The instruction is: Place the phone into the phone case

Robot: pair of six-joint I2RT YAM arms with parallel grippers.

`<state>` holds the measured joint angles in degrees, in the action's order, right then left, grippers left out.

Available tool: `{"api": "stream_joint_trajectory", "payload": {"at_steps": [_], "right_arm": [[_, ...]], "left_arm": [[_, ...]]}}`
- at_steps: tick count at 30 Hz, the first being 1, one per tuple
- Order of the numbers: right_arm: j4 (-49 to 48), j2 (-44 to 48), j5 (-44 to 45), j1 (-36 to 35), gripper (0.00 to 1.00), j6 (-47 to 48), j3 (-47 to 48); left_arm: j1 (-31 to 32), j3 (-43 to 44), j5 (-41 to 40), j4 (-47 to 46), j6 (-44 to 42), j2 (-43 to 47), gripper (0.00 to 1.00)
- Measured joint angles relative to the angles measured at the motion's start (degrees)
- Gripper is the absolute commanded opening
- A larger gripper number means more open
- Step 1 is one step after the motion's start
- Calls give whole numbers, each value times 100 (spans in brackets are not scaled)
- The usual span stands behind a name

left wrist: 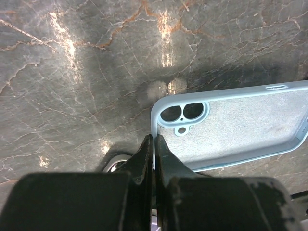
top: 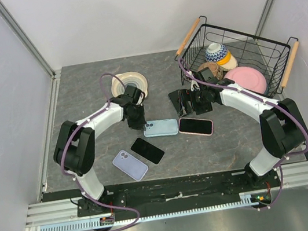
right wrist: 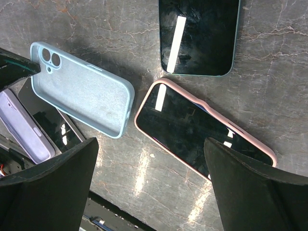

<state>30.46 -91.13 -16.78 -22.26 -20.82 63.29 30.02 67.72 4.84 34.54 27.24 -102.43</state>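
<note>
An empty light blue phone case (left wrist: 236, 125) lies inside-up on the marble table, camera cut-outs toward my left gripper (left wrist: 154, 140). That gripper is shut on the case's short rim (top: 160, 128). A bare black phone (top: 147, 150) lies just in front of the case. My right gripper (right wrist: 151, 192) hovers open over the table beside a black phone in a pink case (right wrist: 202, 130), holding nothing. The blue case (right wrist: 82, 91) shows left of it, and another dark phone (right wrist: 199, 36) lies beyond.
An empty lilac phone (top: 129, 165) case lies inside-up near the front left. A cream dish (top: 129, 84) sits behind the left arm. A wire basket (top: 237, 58) holding bowls and a pink plate stands at the back right.
</note>
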Motion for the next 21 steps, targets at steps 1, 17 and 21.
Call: {"api": "stream_joint_trajectory", "payload": {"at_steps": [1,17,21], "right_arm": [[0,0,-2,0,98,0,0],[-2,0,-7,0,98,0,-15],[-7,0,-2,0,98,-7,-15]], "left_arm": [[0,0,-26,-17,0,11,2],[13,-476,-133,-214,63,59,54],[13,-476,-308,-153,17,216,61]]}}
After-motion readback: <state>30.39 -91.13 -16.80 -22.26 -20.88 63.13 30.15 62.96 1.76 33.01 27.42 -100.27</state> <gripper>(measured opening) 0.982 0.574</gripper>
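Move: My left fingers are still shut on the blue phone case's left short edge, that end held slightly off the table; the case's middle is about 8 cm to my right, level fore and aft. The loose black phone lies some 9 cm back, the lavender case about 14 cm back and 8 cm left, and the pink-cased phone roughly 23 cm right and 2 cm back. From my right hand, the blue case is around 12 cm left, 2 cm back and 7 cm below. Still pinching the edge of the blue case, my left hand lowers it about 2 cm to the table, drawing it some 1.5 cm back and 1 cm left towards the loose black phone. There my fingers open to a bit over half, letting go of the rim, and the hand starts straight back up by nearly 1 cm. ##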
